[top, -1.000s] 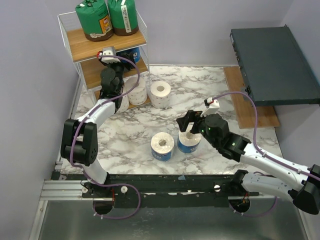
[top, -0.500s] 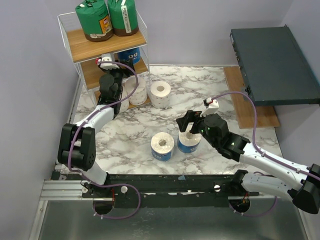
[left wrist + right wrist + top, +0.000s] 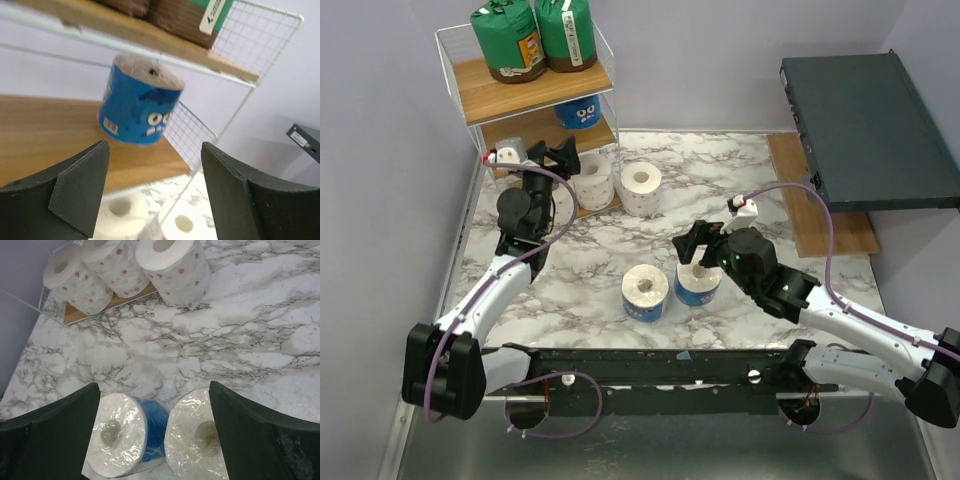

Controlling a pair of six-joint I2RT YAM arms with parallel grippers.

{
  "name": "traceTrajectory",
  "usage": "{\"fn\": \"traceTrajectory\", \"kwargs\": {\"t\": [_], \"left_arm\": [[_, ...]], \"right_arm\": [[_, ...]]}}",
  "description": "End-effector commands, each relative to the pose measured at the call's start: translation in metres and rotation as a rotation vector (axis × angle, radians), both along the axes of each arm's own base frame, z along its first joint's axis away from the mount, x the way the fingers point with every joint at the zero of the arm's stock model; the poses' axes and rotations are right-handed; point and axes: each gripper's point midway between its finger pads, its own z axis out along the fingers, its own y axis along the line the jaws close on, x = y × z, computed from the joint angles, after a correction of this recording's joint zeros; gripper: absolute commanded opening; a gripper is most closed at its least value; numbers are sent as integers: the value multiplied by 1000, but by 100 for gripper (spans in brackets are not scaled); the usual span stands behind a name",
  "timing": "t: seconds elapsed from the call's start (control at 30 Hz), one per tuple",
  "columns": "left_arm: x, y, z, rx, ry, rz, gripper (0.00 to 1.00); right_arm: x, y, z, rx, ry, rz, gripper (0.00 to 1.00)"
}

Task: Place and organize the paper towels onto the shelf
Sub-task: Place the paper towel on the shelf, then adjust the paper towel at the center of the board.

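The shelf (image 3: 492, 92) stands at the far left. Two green-wrapped paper towels (image 3: 535, 35) sit on its top board and a blue-printed roll (image 3: 580, 110) stands on its middle board. My left gripper (image 3: 560, 156) hangs open and empty just in front of the shelf. In the left wrist view the blue roll (image 3: 140, 102) stands beyond the open gripper (image 3: 155, 192). My right gripper (image 3: 695, 245) is open over a blue-wrapped roll (image 3: 698, 284), with a second one (image 3: 645, 292) beside it. Both rolls (image 3: 120, 440) (image 3: 200, 440) stand below its fingers (image 3: 55, 425), untouched.
White rolls (image 3: 592, 180) stand on the shelf's bottom board, and another white roll (image 3: 641, 188) stands on the marble table just right of it. A dark grey flat box (image 3: 865, 130) sits at the far right over a wooden board (image 3: 810, 205).
My left arm has drawn back out of the shelf toward the near left, leaving the blue roll on the middle board. The right arm has not moved.
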Motion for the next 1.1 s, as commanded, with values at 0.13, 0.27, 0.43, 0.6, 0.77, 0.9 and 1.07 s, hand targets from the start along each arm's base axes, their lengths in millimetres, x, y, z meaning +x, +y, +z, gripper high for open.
{"fn": "traceTrajectory", "kwargs": {"t": [0.13, 0.27, 0.43, 0.6, 0.77, 0.9, 1.07], "left_arm": [[-58, -39, -67, -5, 353, 10, 77], [-92, -47, -99, -25, 493, -4, 77], [-139, -32, -139, -125, 697, -14, 98], [-180, -12, -173, -218, 933, 78, 99], [-196, -37, -182, -121, 855, -178, 99], [-210, -64, -175, -125, 769, -392, 98], [-223, -94, -168, -35, 808, -585, 98]], "right_arm": [[-7, 0, 1, 33, 27, 9, 93], [-9, -6, 0, 16, 43, -7, 92], [-13, -12, -9, -28, 85, -17, 92], [-19, -24, -30, -62, 136, -50, 92], [-27, -18, -44, -32, 183, -22, 92], [-39, 5, -42, -12, 217, 113, 90], [-39, 17, -45, -31, 264, 149, 88]]}}
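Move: The left-hand one of the two blue paper towels left on the table stands about 24 cm back, 18 cm right and 31 cm below the left hand; the right-hand blue one is 12 cm right of it and 2 cm farther out. The shelved blue one is 12 cm ahead of the left hand, 2 cm right and 2 cm lower. From the right hand, the right-hand blue one lies 4 cm back, 3 cm right, 16 cm below. The shelved blue paper towel is left behind, already free, as the left hand swings some 21 cm back, 19 cm down and a little right towards the left-hand one on the table, tipping nearly 50 degrees down, turning clockwise late and opening wide. The right hand starts later, sinking about 5 cm and easing back 3 cm towards the right-hand one, fingers tilting down and still open. ##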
